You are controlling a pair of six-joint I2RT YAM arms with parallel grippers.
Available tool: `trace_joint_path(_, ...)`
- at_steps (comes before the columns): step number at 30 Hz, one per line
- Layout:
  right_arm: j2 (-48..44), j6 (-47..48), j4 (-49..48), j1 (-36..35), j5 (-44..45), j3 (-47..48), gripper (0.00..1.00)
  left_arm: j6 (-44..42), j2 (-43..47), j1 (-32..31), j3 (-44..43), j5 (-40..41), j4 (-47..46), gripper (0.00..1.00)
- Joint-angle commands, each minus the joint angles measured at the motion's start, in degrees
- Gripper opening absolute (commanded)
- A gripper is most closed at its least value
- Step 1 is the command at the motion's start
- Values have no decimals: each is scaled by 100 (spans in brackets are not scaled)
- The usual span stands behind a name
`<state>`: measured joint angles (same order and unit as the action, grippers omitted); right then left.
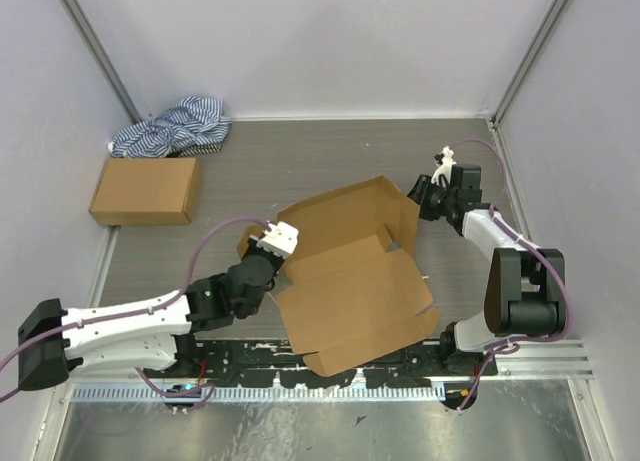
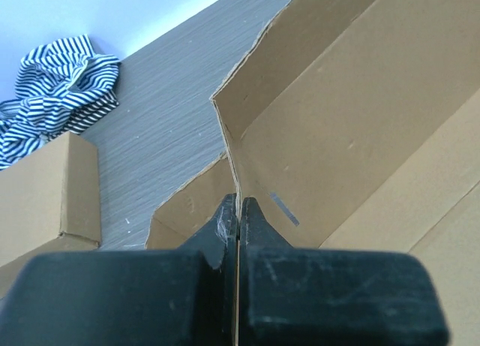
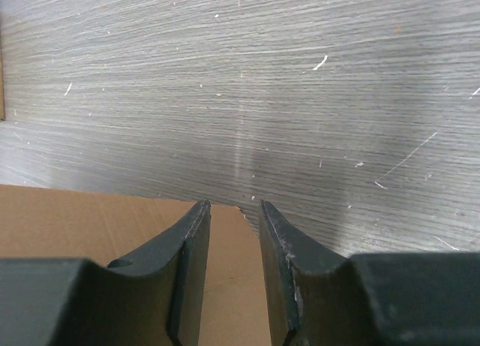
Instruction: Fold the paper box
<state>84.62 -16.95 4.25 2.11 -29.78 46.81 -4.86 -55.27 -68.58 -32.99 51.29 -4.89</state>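
Note:
The paper box (image 1: 350, 291), plain brown cardboard, lies partly folded in the middle of the table with its back panel and side flaps raised. My left gripper (image 1: 283, 253) is at its left side, shut on the thin upright edge of a side wall. In the left wrist view that edge rises straight out from between the closed fingertips of the left gripper (image 2: 238, 203), with the box's inner panel (image 2: 345, 121) to the right. My right gripper (image 1: 416, 207) is at the box's far right flap. It is the right gripper (image 3: 234, 207) that stands open, over a corner of the cardboard (image 3: 75, 218).
A sealed oblong brown carton (image 1: 145, 191) sits at the back left, with a blue-and-white striped cloth (image 1: 175, 126) bunched behind it. Both also show in the left wrist view: the carton (image 2: 37, 196) and the cloth (image 2: 56, 91). White walls close in the table.

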Motion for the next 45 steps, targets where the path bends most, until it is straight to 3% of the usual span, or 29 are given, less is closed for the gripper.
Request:
trace_joint_path(1,-278,-38,-275,0,-324,176,38,-584,-256,-455,217,721,-570,0)
trace_joint_path(8,-752,-19,-404,-9,-648,-209,38,-1164,-882,-1003,356,1614,-1191,0)
trace_joint_path(13,-1176,107,-475,-9,-320,-660,38,-1924,-1658,-1279,315,2534,-2129,0)
trace_joint_path(21,-1105,128,-424,-2,50,-622,39,-1936,-3264,-1940,-194,3778,-2078,0)
trace_joint_path(26,-1038,164,-478,-1,-10,-537,39,-1580,-3520,-2065,-510,3886,-1585,0)
trace_joint_path(28,-1023,219,-592,-4,-148,-572,40,-843,-3465,-2093,-726,3915,-687,0)
trace_joint_path(30,-994,210,-858,0,-398,-673,41,872,-3470,-2108,-1200,4023,1509,0)
trace_joint_path(32,-934,135,-1284,0,-640,-848,42,4167,-3743,-2123,-2022,4187,5028,0)
trace_joint_path(35,-732,102,-1718,0,-845,-943,42,9712,-4887,-2117,-3093,4540,10177,0)
trace_joint_path(36,-649,104,-1748,0,-825,-913,42,9865,-5312,-2054,-3351,4572,10604,0)
trace_joint_path(39,-412,81,-1682,9,-633,-728,42,9698,-6155,-1923,-3903,4575,10684,1)
trace_joint_path(45,-182,297,-976,88,192,-194,42,10189,-6304,-1885,-4023,4577,10683,2)
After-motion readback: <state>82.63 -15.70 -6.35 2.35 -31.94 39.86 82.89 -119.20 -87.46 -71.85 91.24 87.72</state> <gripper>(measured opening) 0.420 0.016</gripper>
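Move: Shut on the edge at the left end of the box's raised far wall, the left hand has the base crease's left end about 14 cm below, 6 cm back and 3 cm to its right. From it the wall's middle is some 5 cm ahead and 13 cm right, 6 cm below; the left flap 1 cm ahead, 5 cm left and 8 cm below. The right flap lies about 3 cm back and 3 cm left of the right hand, 4 cm below. Keeping its pinch, the left hand brings the wall's end down about 7 cm, 6 cm to the right and 4 cm back, rising briefly before a last push down; its left side rolls up some 30 degrees, fingertips tipping up as it turns counter-clockwise. Beside the right flap, the part-open right hand lifts and draws back about 3 cm, then returns. ##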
